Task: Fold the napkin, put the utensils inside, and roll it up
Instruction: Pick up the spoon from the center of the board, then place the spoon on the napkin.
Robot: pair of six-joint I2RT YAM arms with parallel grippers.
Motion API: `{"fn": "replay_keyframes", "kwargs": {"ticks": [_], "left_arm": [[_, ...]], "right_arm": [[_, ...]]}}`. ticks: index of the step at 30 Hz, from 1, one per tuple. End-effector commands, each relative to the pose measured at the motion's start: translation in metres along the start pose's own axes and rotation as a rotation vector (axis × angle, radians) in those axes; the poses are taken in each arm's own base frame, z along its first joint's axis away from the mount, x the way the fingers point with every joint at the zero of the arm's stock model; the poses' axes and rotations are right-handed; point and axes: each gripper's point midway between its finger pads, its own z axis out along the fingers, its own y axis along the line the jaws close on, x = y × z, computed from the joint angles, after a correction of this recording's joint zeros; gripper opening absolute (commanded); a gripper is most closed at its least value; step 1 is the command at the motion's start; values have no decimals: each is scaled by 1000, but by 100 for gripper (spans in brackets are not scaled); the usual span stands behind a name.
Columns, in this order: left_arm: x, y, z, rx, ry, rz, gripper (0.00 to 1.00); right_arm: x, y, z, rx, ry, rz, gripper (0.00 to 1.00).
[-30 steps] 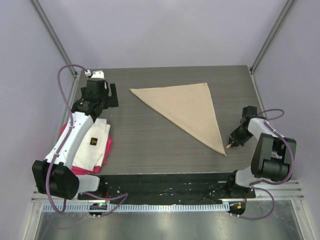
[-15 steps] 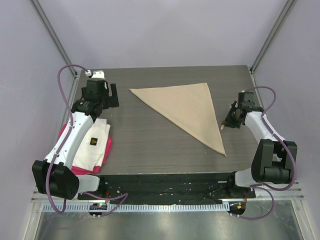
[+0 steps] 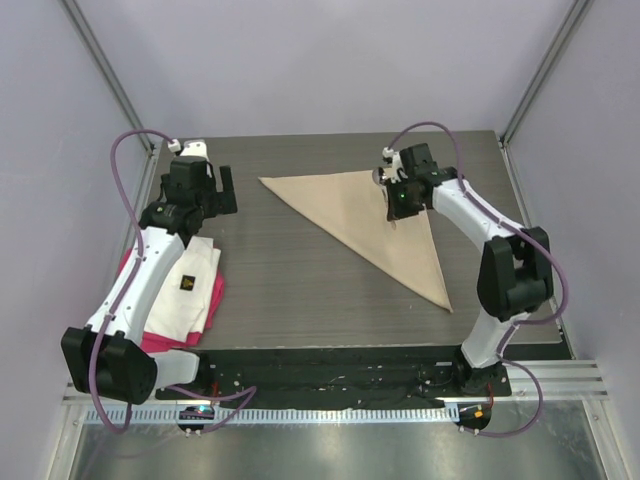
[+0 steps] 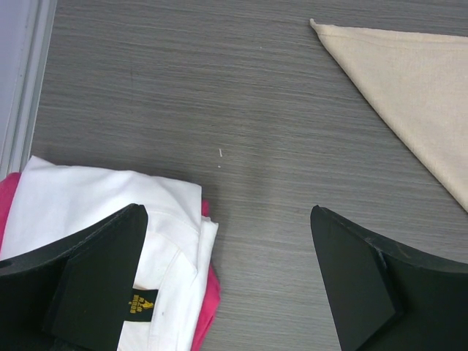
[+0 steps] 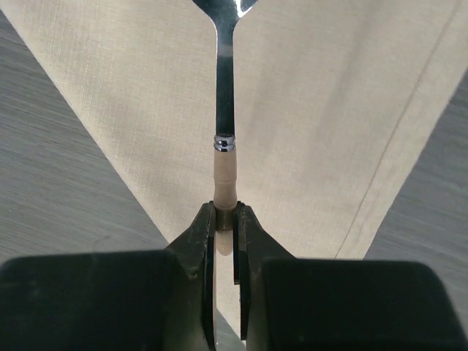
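Note:
The beige napkin lies flat on the table as a folded triangle, its long point toward the near right. My right gripper hovers over the napkin's far right part, shut on the pale handle end of the spoon. The spoon's metal neck runs forward over the napkin, and its bowl is cut off by the top edge of the right wrist view. My left gripper stands open at the table's far left with nothing between its fingers. In the left wrist view the left gripper is apart from the napkin's left corner.
A white cloth with a dark logo lies on a pink-red cloth at the near left, below my left arm. Both show in the left wrist view, white cloth over pink-red cloth. Grey walls enclose the table.
My right arm has swung from the near right edge up and left, carrying the spoon over the napkin. The left arm has barely moved.

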Motion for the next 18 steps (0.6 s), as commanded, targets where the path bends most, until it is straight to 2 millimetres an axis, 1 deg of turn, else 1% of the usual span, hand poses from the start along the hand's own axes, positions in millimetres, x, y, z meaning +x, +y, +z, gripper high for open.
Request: {"fn": "replay_keyframes", "kwargs": {"ticks": [1, 2, 3, 4, 5, 6, 7, 8, 9, 10, 11, 15, 17, 18], "left_arm": [[-21, -3, -13, 29, -74, -30, 100], [-21, -5, -13, 35, -76, -28, 100], [-20, -5, -13, 36, -73, -27, 100], [-21, -6, -14, 38, -74, -30, 100], [-22, -6, -14, 42, -78, -31, 100], [-21, -6, -14, 40, -77, -29, 100], [-21, -5, -14, 39, -77, -30, 100], [-22, -6, -15, 41, -80, -29, 100], [-22, -5, -14, 37, -80, -31, 100], [-22, -6, -15, 41, -80, -29, 100], [-22, -5, -15, 40, -80, -31, 100], [-22, -6, -15, 43, -82, -31, 100], [-22, -6, -15, 41, -81, -29, 100], [-21, -5, -15, 39, -79, -28, 100]], "right_arm": [[-7, 22, 8, -66, 85, -216, 1], [-18, 28, 6, -82, 74, -280, 1], [-11, 39, 18, -98, 116, -324, 1], [-7, 41, 20, -82, 149, -357, 1], [-13, 45, 21, -82, 146, -410, 1], [-13, 49, 23, -82, 155, -430, 1], [-6, 58, 30, -92, 184, -462, 1], [-10, 62, 31, -95, 179, -480, 1], [-9, 66, 33, -100, 184, -506, 1], [-2, 71, 40, -108, 215, -524, 1], [-7, 76, 39, -118, 211, -535, 1], [9, 87, 49, -154, 287, -575, 1], [19, 89, 54, -148, 322, -598, 1], [21, 89, 55, -143, 328, -603, 1]]}}
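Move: The right hand already grips the spoon by its handle, bowl pointing forward, over the folded napkin. The middle of the napkin's long folded edge lies about 9 cm to its left, 4 cm back and 11 cm below. The napkin's left corner is roughly 33 cm left and 12 cm ahead, its near corner some 15 cm right and 21 cm back. From the left hand, that edge middle is about 35 cm right, 2 cm back and 22 cm below. Carry the spoon about 10 cm left with the right gripper, over the napkin towards the middle of its long folded edge, sinking about 5 cm on the way. Meanwhile turn the wrist some 30 degrees counter-clockwise, so the spoon swings into line with that edge, and keep the fingers shut on the handle. ##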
